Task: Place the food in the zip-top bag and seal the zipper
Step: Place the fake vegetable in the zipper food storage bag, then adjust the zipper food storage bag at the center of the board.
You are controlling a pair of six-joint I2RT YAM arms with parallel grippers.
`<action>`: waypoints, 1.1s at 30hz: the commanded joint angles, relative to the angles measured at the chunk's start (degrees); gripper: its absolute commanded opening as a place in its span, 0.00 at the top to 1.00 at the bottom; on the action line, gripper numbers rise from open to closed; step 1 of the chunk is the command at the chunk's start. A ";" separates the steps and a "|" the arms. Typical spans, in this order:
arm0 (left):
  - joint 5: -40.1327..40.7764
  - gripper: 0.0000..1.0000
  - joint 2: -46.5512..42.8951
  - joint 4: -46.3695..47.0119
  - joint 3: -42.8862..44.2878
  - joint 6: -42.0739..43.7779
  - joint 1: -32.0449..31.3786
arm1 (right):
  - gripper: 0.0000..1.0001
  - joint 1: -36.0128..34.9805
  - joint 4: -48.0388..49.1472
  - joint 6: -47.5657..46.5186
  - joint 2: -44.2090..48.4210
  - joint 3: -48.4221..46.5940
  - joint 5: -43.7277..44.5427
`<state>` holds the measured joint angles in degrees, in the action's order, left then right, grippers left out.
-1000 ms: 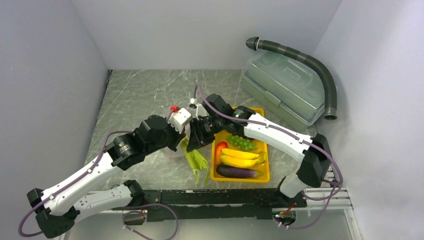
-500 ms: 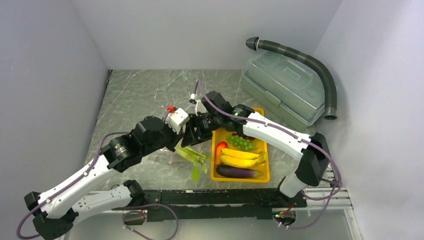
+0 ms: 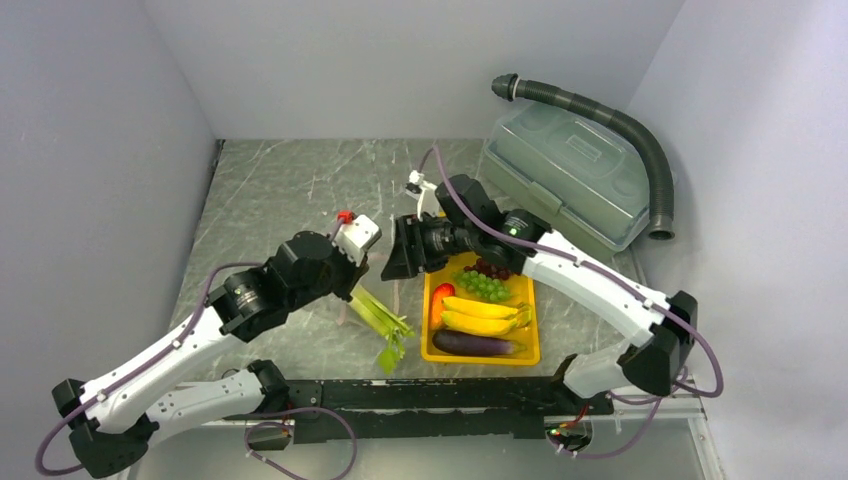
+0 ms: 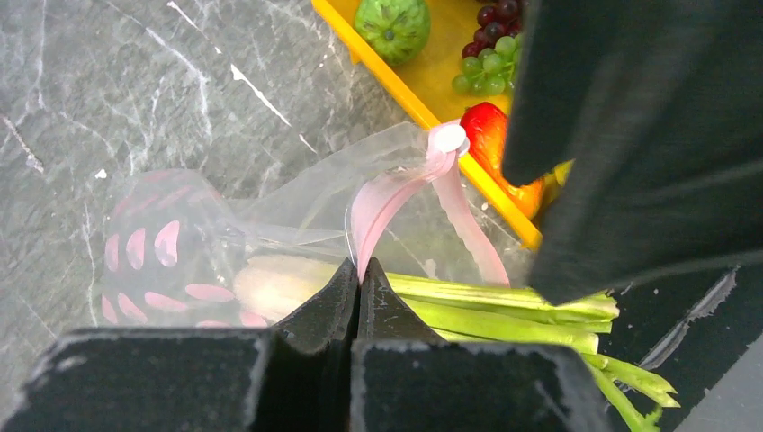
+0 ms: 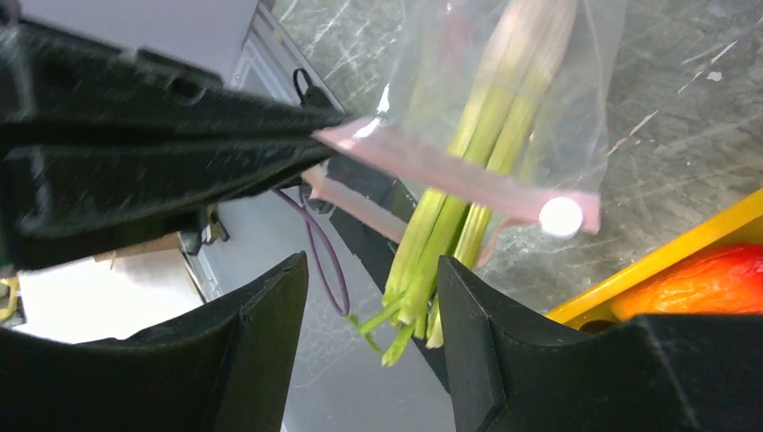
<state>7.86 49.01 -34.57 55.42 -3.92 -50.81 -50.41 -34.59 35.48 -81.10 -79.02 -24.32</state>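
My left gripper (image 4: 360, 268) is shut on the pink zipper (image 4: 387, 193) at the mouth of the clear zip-top bag (image 4: 270, 211), holding it up. Green leafy stalks (image 3: 382, 322) lie with their pale ends inside the bag and their tips sticking out toward me. My right gripper (image 3: 390, 268) hovers open just right of the bag mouth, with nothing between its fingers (image 5: 468, 333). The rest of the food sits in the yellow tray (image 3: 533, 335): bananas (image 3: 480, 315), eggplant (image 3: 478, 344), green grapes (image 3: 485, 285), dark red grapes (image 3: 492, 268) and red pepper (image 3: 441, 297).
A large translucent lidded box (image 3: 570, 175) stands at the back right with a grey corrugated hose (image 3: 640, 150) arching over it. White walls close in the marbled table (image 3: 280, 190) on three sides. The arms' black base rail (image 3: 430, 395) runs along the near edge.
My right gripper opened, let go of the stalks and drew back up and to the right. The stalks dropped lower and now rest in the bag mouth. The left gripper stayed shut.
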 commanded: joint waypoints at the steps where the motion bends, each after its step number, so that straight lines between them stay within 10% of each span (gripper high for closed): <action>1: 3.00 1.00 1.72 1.31 2.40 -1.12 -0.06 | 0.44 -0.48 5.79 -1.65 6.11 5.54 -1.33; 16: 6.48 1.00 7.73 -4.01 10.52 -7.46 -0.05 | 0.41 -15.21 33.78 -11.81 16.01 25.64 15.62; 33: 5.53 1.00 10.09 -7.33 13.78 -9.41 -0.06 | 0.41 -21.60 45.51 -30.25 7.77 25.89 24.20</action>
<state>13.39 59.00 -41.98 66.26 -11.79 -50.81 -70.54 4.78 10.59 -72.84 -52.10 -2.02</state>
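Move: The celery's stalks stick out of the bag mouth about 8 cm back, 2 cm left and 8 cm below the open right hand; the bag mouth is some 4 cm back and 4 cm left of that hand, 4 cm lower. The red pepper lies roughly 9 cm back and 11 cm right, 13 cm down. From the left hand, still pinching the bag rim, the stalks are about 7 cm back, 5 cm right, 7 cm below. Open right hand goes back 6 cm, then left and down towards the celery, fingers swinging 40 degrees forward. ##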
